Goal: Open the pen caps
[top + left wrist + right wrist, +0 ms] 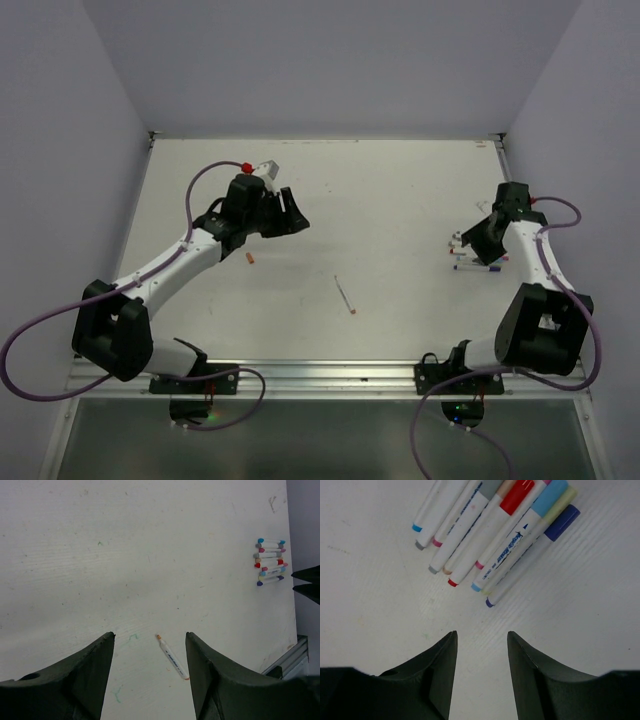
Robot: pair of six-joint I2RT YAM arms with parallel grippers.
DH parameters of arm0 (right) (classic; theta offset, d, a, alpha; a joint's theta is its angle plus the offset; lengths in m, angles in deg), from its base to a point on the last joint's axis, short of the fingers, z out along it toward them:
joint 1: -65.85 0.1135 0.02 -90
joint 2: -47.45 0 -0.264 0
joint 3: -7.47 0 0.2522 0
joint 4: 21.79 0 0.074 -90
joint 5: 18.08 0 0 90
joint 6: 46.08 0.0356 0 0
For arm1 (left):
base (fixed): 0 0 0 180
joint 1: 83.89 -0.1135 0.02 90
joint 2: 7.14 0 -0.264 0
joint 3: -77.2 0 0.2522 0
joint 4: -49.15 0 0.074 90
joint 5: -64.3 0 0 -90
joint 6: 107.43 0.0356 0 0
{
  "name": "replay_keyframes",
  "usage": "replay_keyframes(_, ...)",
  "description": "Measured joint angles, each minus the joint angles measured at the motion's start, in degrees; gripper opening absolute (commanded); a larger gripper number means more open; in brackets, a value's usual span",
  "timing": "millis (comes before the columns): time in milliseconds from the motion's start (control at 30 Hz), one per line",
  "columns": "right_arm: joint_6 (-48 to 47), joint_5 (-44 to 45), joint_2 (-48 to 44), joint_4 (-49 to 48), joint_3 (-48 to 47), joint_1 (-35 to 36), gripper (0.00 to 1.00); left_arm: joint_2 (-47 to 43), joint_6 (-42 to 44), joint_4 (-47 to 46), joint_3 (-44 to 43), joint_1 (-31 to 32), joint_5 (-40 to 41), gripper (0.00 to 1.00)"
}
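Note:
A bunch of white pens [485, 535] lies side by side just ahead of my right gripper [481, 637], which is open and holds nothing. The pen caps are on these pens, among them a red one [517, 495], a light blue one [549, 497] and a dark blue one [562, 522]. From above, the bunch [470, 256] sits at the right of the table next to the right gripper [462, 243]. My left gripper [149, 636] hangs open and empty beyond and to the left of an uncapped pen [172, 657] with an orange tip. A small orange cap [249, 259] lies loose below the left gripper [293, 213].
The uncapped pen [345, 295] lies alone mid-table. The white table [380, 200] is walled at the back and on both sides. A metal rail [330, 375] runs along the near edge by the arm bases. The right gripper's fingertips [307, 582] show beside the pen bunch [270, 562].

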Motion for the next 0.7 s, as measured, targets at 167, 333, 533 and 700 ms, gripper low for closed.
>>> replay_keyframes(167,0.0,0.2,3.7,-0.7,2.3,-2.8,0.47,0.0,0.7,1.4,-0.1,0.0,0.1,0.61)
replay_keyframes(333,0.0,1.0,5.8,-1.6,2.9,-3.8,0.47,1.2,0.7,1.8,-0.6,0.0,-0.1,0.6)
replay_keyframes(533,0.0,1.3,8.5,-3.7,3.3,-4.6,0.46,2.1,0.7,2.1,-1.3,0.0,0.0,0.6)
replay_keyframes(700,0.0,1.3,9.4,-4.2,4.2,-4.7,0.46,2.6,0.7,2.2,-1.3,0.0,-0.1,0.6)
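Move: The dark blue pen, the nearest of the row, lies about 4 cm to the right of the right hand, level with it fore and aft and some 9 cm below. The light blue pen is roughly 2 cm farther out than the dark blue one, and the red pen about 5 cm farther out and 1 cm to its left. From the left hand, the dark blue pen is about 45 cm to the right, 4 cm back and 16 cm down. The right hand heads down towards the dark blue pen at the base side of the row. It sinks about 6 cm, fast at first and then easing, while drifting some 2.5 cm right and 2 cm back. The wrist tips roughly 10 degrees so the fingers point more nearly straight down, and they stay about half open, close above the pen with no touch to be seen. ##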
